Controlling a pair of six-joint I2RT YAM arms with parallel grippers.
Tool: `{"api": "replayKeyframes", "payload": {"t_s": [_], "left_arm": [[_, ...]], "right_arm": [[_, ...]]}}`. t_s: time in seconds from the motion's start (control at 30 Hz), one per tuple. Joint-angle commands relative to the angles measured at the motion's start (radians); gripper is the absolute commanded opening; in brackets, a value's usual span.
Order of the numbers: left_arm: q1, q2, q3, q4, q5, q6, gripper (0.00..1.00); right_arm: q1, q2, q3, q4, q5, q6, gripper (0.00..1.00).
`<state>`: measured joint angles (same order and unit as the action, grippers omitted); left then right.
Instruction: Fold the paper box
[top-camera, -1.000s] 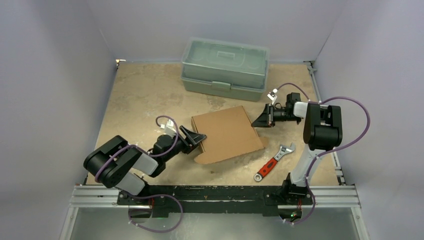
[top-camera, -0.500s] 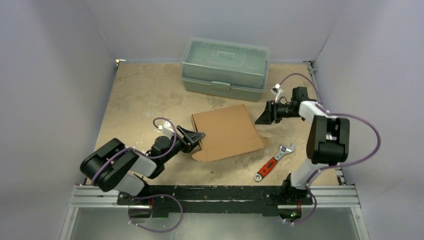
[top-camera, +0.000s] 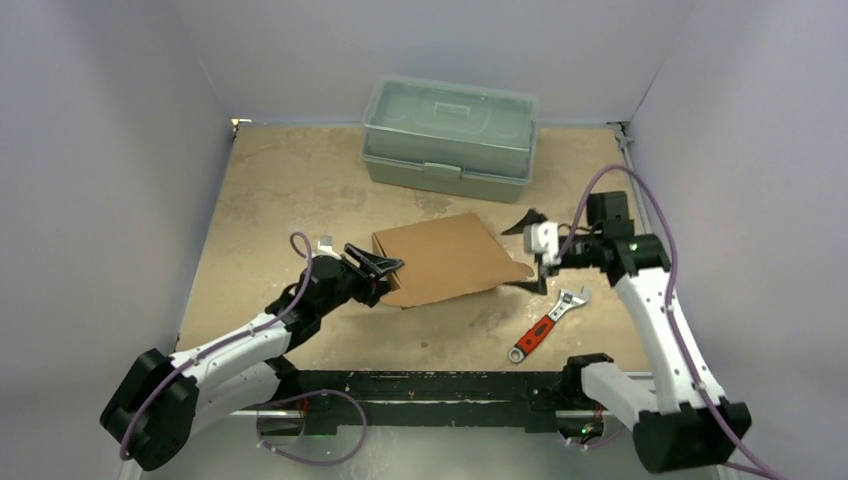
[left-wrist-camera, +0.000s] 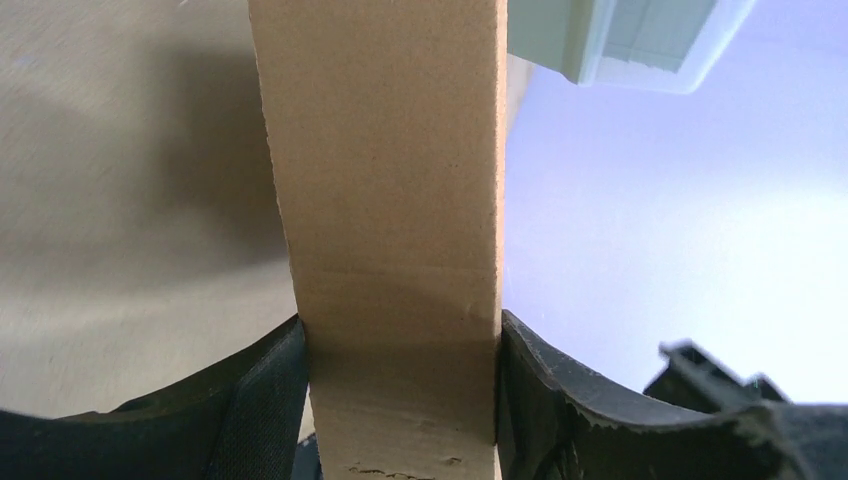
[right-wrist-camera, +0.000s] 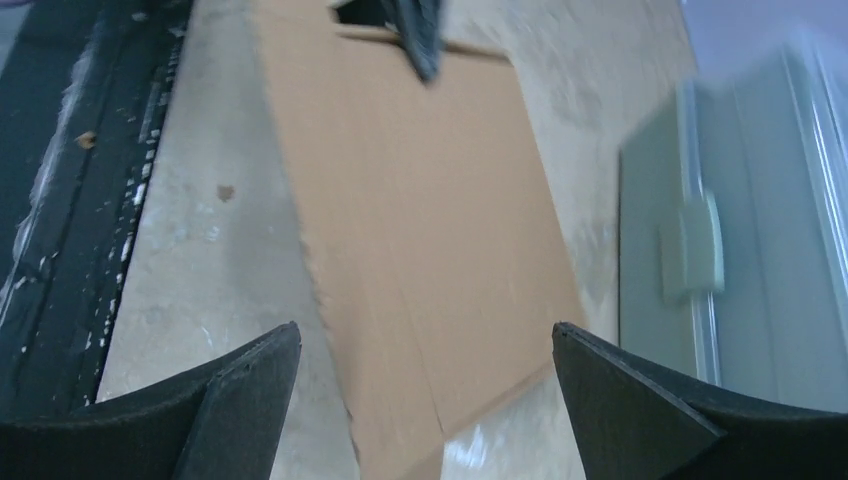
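The paper box (top-camera: 445, 258), flat brown cardboard, lies mid-table. My left gripper (top-camera: 380, 267) is shut on its left edge. In the left wrist view a cardboard strip (left-wrist-camera: 390, 200) stands between the jaws of the left gripper (left-wrist-camera: 400, 345), and both black pads press against it. My right gripper (top-camera: 528, 253) is wide open at the box's right corner, one finger on the far side and one on the near side. In the right wrist view the right gripper (right-wrist-camera: 425, 340) holds nothing, and the box (right-wrist-camera: 420, 220) stretches away ahead of it.
A grey-green plastic toolbox (top-camera: 450, 135) stands at the back of the table, just beyond the box, and shows in the right wrist view as the toolbox (right-wrist-camera: 760, 250). A red-handled wrench (top-camera: 545, 325) lies on the near right. A black rail runs along the near table edge (top-camera: 430, 385).
My right gripper has opened from nearly shut to wide and turned to straddle the box's right corner. My left arm has risen a little, closing its grip, and the box has shifted slightly left.
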<state>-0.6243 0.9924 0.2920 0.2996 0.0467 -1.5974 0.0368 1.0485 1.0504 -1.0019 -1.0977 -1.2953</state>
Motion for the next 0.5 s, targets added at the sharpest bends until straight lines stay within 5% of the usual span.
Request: {"api": "replayKeyframes", "payload": {"t_s": [0.0,0.47], "left_arm": [[-0.004,-0.078,0.029,-0.145,0.023,-0.186,0.15],[-0.004,-0.073,0.097,-0.192,0.032,-0.308,0.14]], "right_arm": [[0.218,-0.113,-0.098,0.220,0.082,0.013,0.99],[0.615,-0.032,-0.182,0.480,0.533,0.074,0.99]]}}
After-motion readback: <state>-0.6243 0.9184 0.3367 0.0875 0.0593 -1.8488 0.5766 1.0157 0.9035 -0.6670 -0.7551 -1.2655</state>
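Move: Below and to the left of the empty, wide-open right hand lies the box lid's front flap, its middle about 8 cm left, level in reach and some 13 cm down. The box's right end is about 12 cm ahead, 1 cm right and 18 cm down; the wrench lies 4 cm back, 11 cm right and 22 cm down. From the left hand, already gripping the box's left end, the flap's middle is roughly 14 cm right, 3 cm back and 1 cm down. Sweeping left about 9 cm in over the near side of the box, the right hand first also draws back some 3 cm, then sinks about 4 cm towards the lid's front flap, fingers staying wide open and swinging counter-clockwise as they dip. The left hand keeps its pinch on the box's left end almost in place, tipping it some 15 degrees as its fingers turn downward. ##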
